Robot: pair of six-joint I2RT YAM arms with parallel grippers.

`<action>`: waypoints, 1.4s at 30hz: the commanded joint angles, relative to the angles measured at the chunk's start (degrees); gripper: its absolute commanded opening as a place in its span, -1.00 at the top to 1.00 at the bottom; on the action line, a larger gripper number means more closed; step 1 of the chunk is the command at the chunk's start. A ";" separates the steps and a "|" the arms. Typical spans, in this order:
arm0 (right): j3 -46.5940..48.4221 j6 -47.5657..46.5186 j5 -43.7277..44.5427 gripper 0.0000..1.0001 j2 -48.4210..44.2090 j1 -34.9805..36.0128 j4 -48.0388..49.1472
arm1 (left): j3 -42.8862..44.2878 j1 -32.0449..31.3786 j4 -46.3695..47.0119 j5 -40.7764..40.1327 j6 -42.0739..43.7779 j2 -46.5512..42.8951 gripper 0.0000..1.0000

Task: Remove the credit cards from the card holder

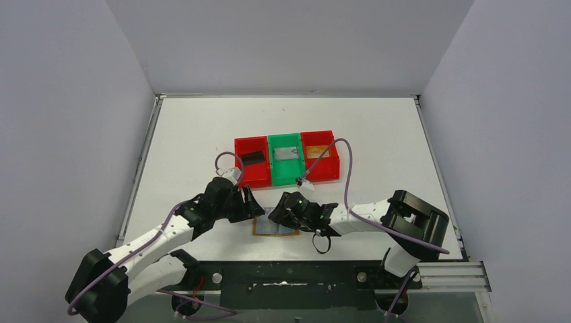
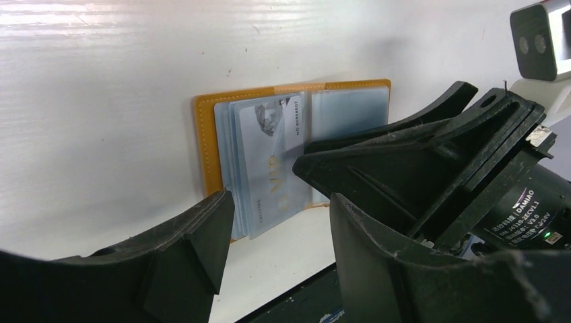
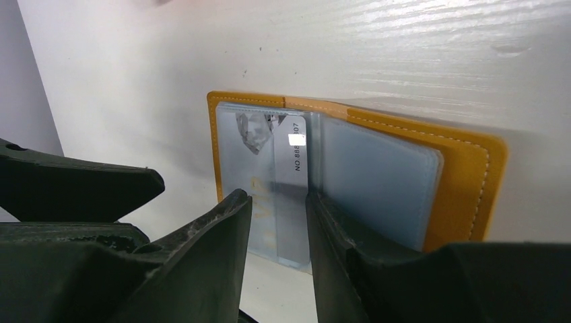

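Observation:
The orange-tan card holder (image 1: 273,230) lies open on the white table between my two grippers. In the left wrist view the card holder (image 2: 205,145) shows a stack of pale credit cards (image 2: 269,168) in its left panel, the top one marked VIP. My left gripper (image 2: 279,225) is open just before the cards' lower edge, holding nothing. In the right wrist view my right gripper (image 3: 279,225) is open with a narrow gap, its fingers (image 3: 337,235) straddling the lower end of the silvery card (image 3: 293,175), which sticks out of the holder (image 3: 471,182).
A row of three bins stands behind the holder: red (image 1: 251,161), green (image 1: 286,158) and red (image 1: 320,155), each with something flat inside. The right gripper's black fingers (image 2: 404,151) cover the holder's right half in the left wrist view. The table's dark front edge is close.

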 commanded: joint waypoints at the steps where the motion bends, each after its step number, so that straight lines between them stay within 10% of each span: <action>1: 0.47 0.95 1.43 0.29 0.14 -0.49 -0.48 | 0.56 0.21 4.82 3.72 1.77 1.84 -0.06; 42: -0.67 1.80 5.58 0.34 -3.00 0.30 -2.82 | 4.82 -0.56 1.58 2.57 4.46 8.00 0.36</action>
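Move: The credit card in the open card holder's left page lies about 1 cm ahead of the left hand, 3 cm to its right and 5 cm below. The holder's right page is some 5 cm to the right of the card; the left red tray stands about 20 cm beyond the card and 5 cm to its left, the green tray equally far out and 6 cm to its right. From the right hand, the card is just below, 1 cm ahead and 1 cm left. The left hand comes down onto the left page, its tips reaching the outer edge of the clear sleeves: about 5 cm down and 2 cm back, tipping some 10 degrees steeper while the fingers close partway, then easing up slightly. The right hand stays low on the page and draws its barely parted fingertips nearly 2 cm right, from over the card towards the spine. ##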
